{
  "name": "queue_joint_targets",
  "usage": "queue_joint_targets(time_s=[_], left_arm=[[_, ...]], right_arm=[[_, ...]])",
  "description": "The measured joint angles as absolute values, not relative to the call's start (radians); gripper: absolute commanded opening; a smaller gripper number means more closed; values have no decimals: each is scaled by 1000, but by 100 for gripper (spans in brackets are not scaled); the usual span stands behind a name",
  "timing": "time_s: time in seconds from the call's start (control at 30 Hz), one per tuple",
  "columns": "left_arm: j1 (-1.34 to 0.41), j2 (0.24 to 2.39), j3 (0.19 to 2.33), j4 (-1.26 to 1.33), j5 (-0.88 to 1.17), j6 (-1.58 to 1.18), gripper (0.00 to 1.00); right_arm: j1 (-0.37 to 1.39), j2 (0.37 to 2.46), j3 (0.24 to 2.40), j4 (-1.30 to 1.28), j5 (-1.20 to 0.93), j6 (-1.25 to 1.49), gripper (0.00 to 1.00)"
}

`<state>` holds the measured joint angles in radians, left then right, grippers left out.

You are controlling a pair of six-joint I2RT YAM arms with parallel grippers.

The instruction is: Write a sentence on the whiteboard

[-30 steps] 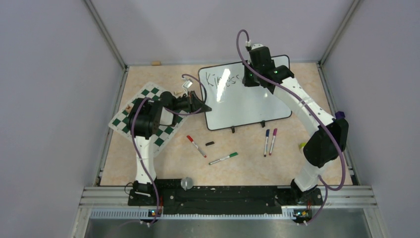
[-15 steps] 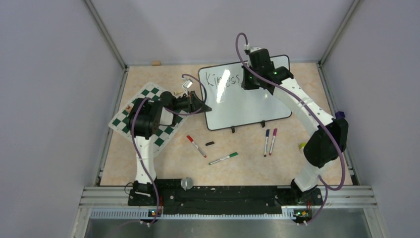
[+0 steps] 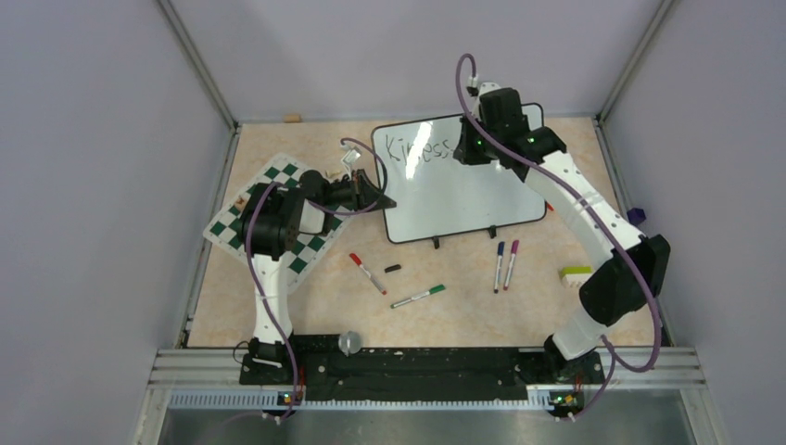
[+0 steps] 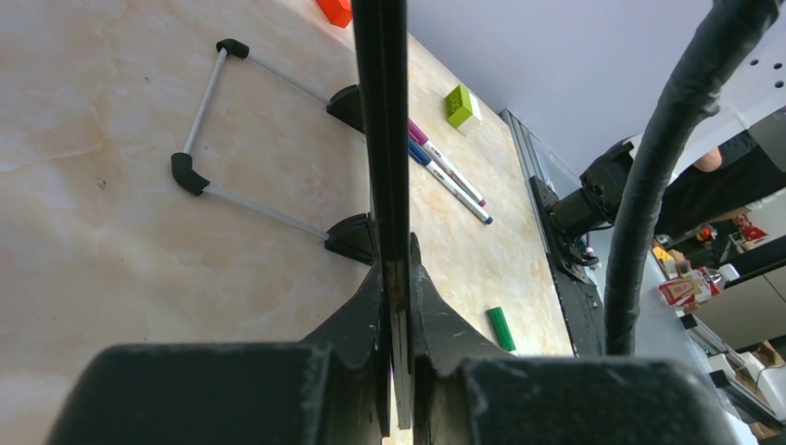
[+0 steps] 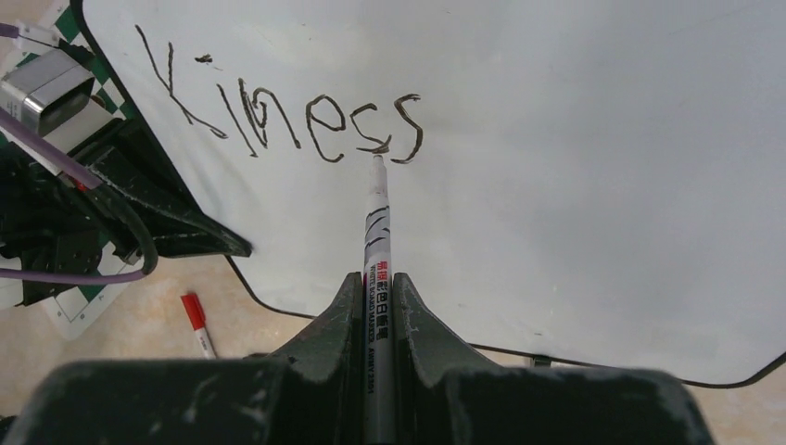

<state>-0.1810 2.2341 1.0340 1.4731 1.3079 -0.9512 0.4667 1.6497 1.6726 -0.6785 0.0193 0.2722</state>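
Note:
The whiteboard (image 3: pixel 463 190) stands tilted at the back centre of the table. The sentence (image 5: pixel 278 120) is black handwriting along the board's top, reading roughly "Kiness" (image 3: pixel 417 149). My right gripper (image 5: pixel 377 283) is shut on a white-barrelled marker (image 5: pixel 376 232), whose tip is lifted just off the board, by the last two letters. In the top view the right gripper (image 3: pixel 473 148) hovers over the board's upper middle. My left gripper (image 4: pixel 397 278) is shut on the whiteboard's thin dark edge (image 4: pixel 382 111), at the board's left side (image 3: pixel 378 198).
A green-and-white chess mat (image 3: pixel 278 218) lies under the left arm. In front of the board lie a red marker (image 3: pixel 368 273), a black cap (image 3: pixel 393 268), a green marker (image 3: pixel 419 296), and blue (image 3: pixel 500 264) and purple (image 3: pixel 511 262) markers. A green-and-white block (image 3: pixel 575 272) sits right.
My right gripper with the marker has moved to the right along the written line, leaving more letters uncovered. Its elbow swung right, uncovering the green block. The left arm has not moved.

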Motion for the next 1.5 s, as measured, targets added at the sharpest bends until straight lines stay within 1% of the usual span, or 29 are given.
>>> queue_joint_targets(time_s=[0.27, 0.6, 0.83, 1.5], left_arm=[[-181, 2234, 1042, 1472, 1313, -950, 0], [-181, 2235, 1043, 1472, 1316, -948, 0], [-181, 2235, 1043, 1472, 1316, -947, 0], [-181, 2235, 1036, 1472, 1309, -940, 0]], right_arm=[[445, 1559, 1628, -644, 49, 272, 0], [435, 1551, 1597, -635, 152, 257, 0], [435, 1542, 1589, -632, 184, 253, 0], [411, 1522, 1570, -628, 166, 253, 0]])
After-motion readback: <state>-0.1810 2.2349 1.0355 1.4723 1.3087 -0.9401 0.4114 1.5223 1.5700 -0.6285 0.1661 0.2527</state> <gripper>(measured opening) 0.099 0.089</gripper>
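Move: The right hand's marker points at the whiteboard; the blank spot right of "Kiness" lies about 6 cm ahead of this hand, 4 cm right and 5 cm below. The last s is about 6 cm ahead, 3 cm left and 5 cm below; the board's right edge is 6 cm ahead, 19 cm right, 5 cm below. From the left hand, which keeps the board's left edge, the blank spot lies roughly 8 cm ahead, 20 cm right, 8 cm above. Still gripping the marker, the right hand shifts about 5 cm right, rising 2 cm, towards the blank spot. ##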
